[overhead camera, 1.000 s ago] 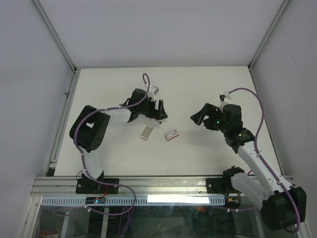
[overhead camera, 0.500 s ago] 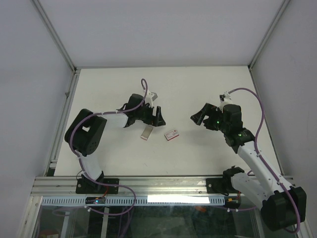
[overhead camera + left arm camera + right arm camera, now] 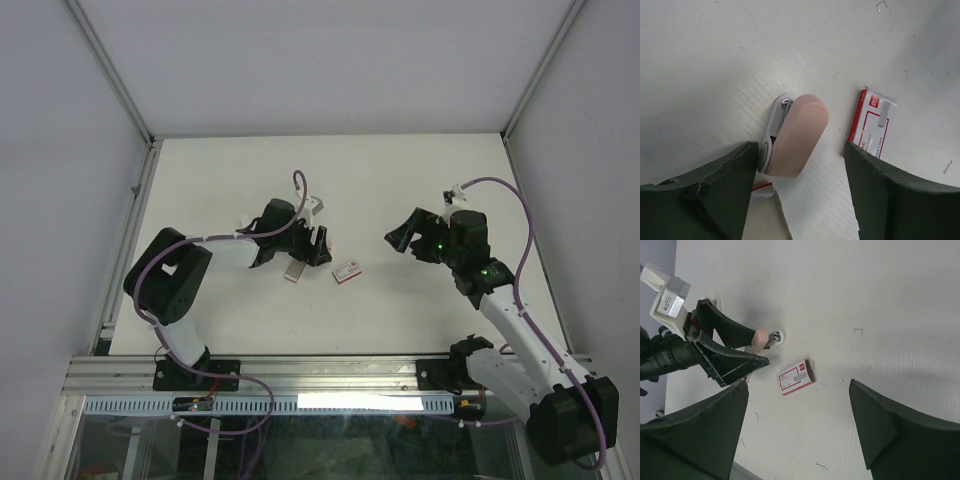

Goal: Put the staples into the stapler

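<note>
A small stapler (image 3: 795, 135) with a pink top and a white base lies flat on the white table; only a bit of its pink top shows from above. My left gripper (image 3: 800, 162) hangs open just over it. The left finger (image 3: 725, 185) touches the stapler's hinge end, and the right finger (image 3: 890, 190) stands apart over bare table. A red-and-white staple box (image 3: 872, 127) lies closed just right of the stapler. The staples themselves are hidden. My right gripper (image 3: 799, 390) is open and empty, held high to the right (image 3: 406, 236).
Single bent staples (image 3: 858, 331) lie scattered on the table (image 3: 400, 170). A second small box, grey-beige with a red edge (image 3: 760, 192), sits under my left gripper. Grey walls and a metal rail (image 3: 130, 230) bound the table.
My left gripper has moved toward the near edge, down over the stapler, and its jaws have narrowed a little. The right arm has not moved.
</note>
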You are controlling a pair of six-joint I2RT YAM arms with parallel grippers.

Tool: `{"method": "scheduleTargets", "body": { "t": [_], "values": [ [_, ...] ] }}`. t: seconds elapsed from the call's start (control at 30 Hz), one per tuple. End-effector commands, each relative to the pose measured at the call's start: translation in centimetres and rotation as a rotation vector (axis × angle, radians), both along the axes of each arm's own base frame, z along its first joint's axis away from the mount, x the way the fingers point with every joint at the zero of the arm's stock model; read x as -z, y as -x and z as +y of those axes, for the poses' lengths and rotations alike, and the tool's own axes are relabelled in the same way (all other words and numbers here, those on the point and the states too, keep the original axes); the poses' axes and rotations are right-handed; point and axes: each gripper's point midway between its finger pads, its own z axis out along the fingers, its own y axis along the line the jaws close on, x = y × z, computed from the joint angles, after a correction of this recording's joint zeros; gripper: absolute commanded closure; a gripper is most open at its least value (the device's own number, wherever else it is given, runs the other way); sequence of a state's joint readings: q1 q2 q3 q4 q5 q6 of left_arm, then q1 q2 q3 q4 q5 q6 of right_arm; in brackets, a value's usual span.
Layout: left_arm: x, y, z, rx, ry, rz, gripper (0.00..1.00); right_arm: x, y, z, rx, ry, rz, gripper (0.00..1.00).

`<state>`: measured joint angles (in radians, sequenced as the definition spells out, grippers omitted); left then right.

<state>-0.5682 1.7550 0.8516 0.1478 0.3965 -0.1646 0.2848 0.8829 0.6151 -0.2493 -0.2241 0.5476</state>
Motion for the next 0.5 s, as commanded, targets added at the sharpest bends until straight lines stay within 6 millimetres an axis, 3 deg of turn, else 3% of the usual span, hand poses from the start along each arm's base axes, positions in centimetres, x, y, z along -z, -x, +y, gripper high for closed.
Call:
{"method": "scheduleTargets", "body": {
  "t": [0.0, 0.33, 0.47],
  "values": [
    [-1.33, -1.06, 0.34, -0.026, -0.094, -0.158, 0.32, -1.81, -0.82, -0.03, 0.004, -0.009, -0.064, 0.15],
    [-1.36, -0.64, 0.95, -0.08, -0.245, -0.305, 0.46, -1.75, -0.86, -0.09, 0.01, -0.011, -0.061, 0.15],
    [-1.07, -0.38, 0.76, -0.067, -0.258, -0.312, 0.62, -1.76, -0.78, -0.02, 0.008, -0.016, -0.06, 0.15]
  ]
}}
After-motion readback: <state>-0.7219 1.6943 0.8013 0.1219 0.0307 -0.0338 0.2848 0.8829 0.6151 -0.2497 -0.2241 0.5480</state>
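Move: The stapler lies just off my left fingertips, between the open fingers, its middle about 1 cm ahead, 1 cm to the right and 1 cm below. The red-and-white staple box is some 5 cm back and 6 cm to the right of my left hand, and the beige tray about 4 cm back and 5 cm to its left, both roughly 2 cm lower. From my idle right hand the stapler is about 5 cm ahead, 18 cm to the left and 15 cm down. I turn my left wrist some 20 degrees, its front-left side rising and the fingers coming steeper, so the fingers line up with the stapler. With that I ease the fingertips about 1 cm left, 1 cm down and slightly back onto its near end. The fingers close from wide to under half open, one on each side of the pink top, nearly or just touching it. ##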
